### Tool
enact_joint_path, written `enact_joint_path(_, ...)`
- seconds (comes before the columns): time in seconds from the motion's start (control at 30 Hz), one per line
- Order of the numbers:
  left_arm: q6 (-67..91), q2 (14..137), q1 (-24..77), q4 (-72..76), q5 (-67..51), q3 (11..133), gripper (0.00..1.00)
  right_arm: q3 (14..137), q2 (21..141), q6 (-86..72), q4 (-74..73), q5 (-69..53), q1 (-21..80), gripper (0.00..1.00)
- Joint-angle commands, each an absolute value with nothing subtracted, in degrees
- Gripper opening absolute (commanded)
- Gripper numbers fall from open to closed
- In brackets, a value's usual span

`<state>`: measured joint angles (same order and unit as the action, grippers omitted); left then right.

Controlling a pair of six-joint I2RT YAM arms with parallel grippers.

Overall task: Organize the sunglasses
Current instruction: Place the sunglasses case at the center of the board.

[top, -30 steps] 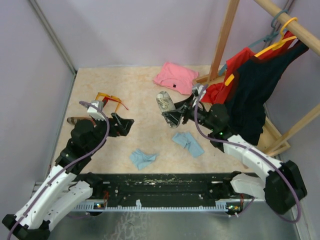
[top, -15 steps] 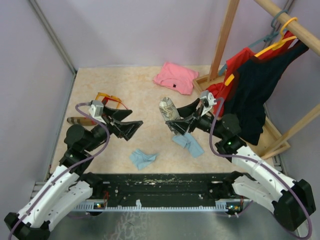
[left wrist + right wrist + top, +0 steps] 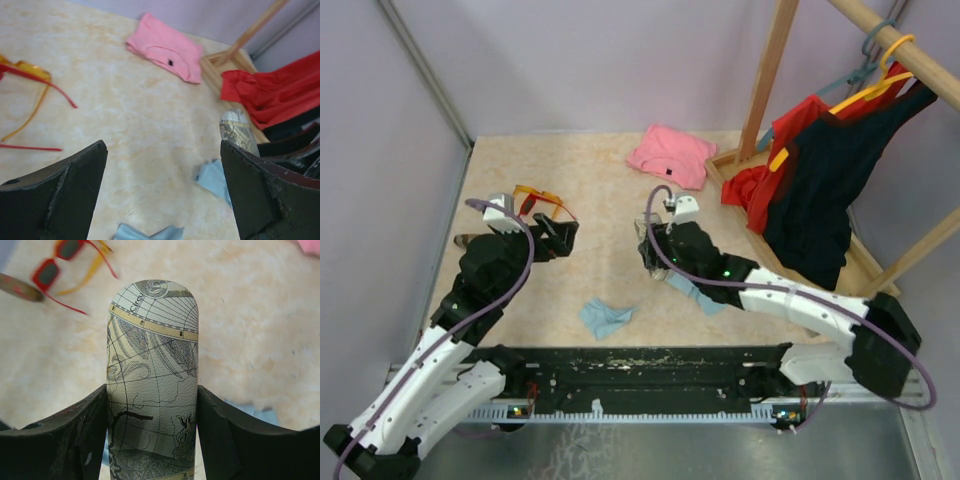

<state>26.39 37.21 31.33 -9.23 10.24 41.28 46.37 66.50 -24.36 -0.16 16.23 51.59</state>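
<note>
The sunglasses lie at the table's left. The orange-amber pair (image 3: 537,194) (image 3: 26,67) is open on the surface. The red pair with dark lenses (image 3: 54,262) lies beside it, its thin red arms (image 3: 55,89) stretched out. My left gripper (image 3: 560,236) (image 3: 162,167) hovers just right of them, open, with only bare table between its fingers. My right gripper (image 3: 648,250) (image 3: 151,392) is at the table's middle, shut on the grey map-patterned case (image 3: 152,365) (image 3: 238,131). That case points toward the sunglasses.
A brown case (image 3: 470,240) (image 3: 17,287) lies left of the glasses. Two light blue cloths (image 3: 605,317) (image 3: 697,290) lie near the front. A pink shirt (image 3: 670,155) sits at the back. A wooden rack (image 3: 765,90) with hanging red and black clothes (image 3: 820,190) fills the right.
The right arm has turned and come down with the patterned case, now low over the table's middle. The left gripper has drawn back left toward the sunglasses, still open.
</note>
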Motion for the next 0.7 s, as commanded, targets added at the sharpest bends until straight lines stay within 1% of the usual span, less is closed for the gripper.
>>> enact_joint_path(0.0, 28.1, 35.2, 31.0, -18.5, 21.7, 43.3, 0.99, 54.1, 76.5, -36.8, -9.1, 35.3, 56.9, 0.1)
enact_joint_path(0.13, 26.8, 34.6, 31.1, -19.8, 21.6, 43.6, 0.99, 57.6, 84.6, -42.1, -12.5, 38.4, 58.8, 0.14)
enact_joint_path(0.3, 26.3, 34.4, 31.1, -21.1, 21.6, 43.7, 1.0, 58.1, 91.0, -45.8, -11.8, 39.8, 59.7, 0.15)
enact_joint_path(0.6, 26.3, 34.5, 31.0, -21.4, 21.4, 42.8, 0.99, 57.1, 98.5, -46.7, -6.9, 37.9, 60.7, 0.24)
enact_joint_path(0.67, 26.3, 34.4, 31.0, -21.7, 21.4, 42.7, 0.99, 56.6, 99.3, -46.4, -5.5, 36.9, 60.8, 0.27)
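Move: The right hand already holds the sunglasses case. The bare spot near the middle of the board lies almost straight beneath it, about 21 cm down and at most 1 cm to the left. From that spot, the left blue cloth is some 8 cm to the left and 6 cm nearer, and the right blue cloth is about 13 cm to the right, nearly level. From the left hand, the spot is level in reach, roughly 17 cm to the right and 29 cm down. Keeping the case pinched by its sides between both fingers, the right hand drops almost straight down about 16 cm towards the bare board between the two blue cloths, quickly at first, then slower. On the way it swings some 20 degrees clockwise and tips its fingers further down, ending pointed nearly straight ahead. The empty left hand, still wide open, eases about 4 cm left and 3 cm down. ##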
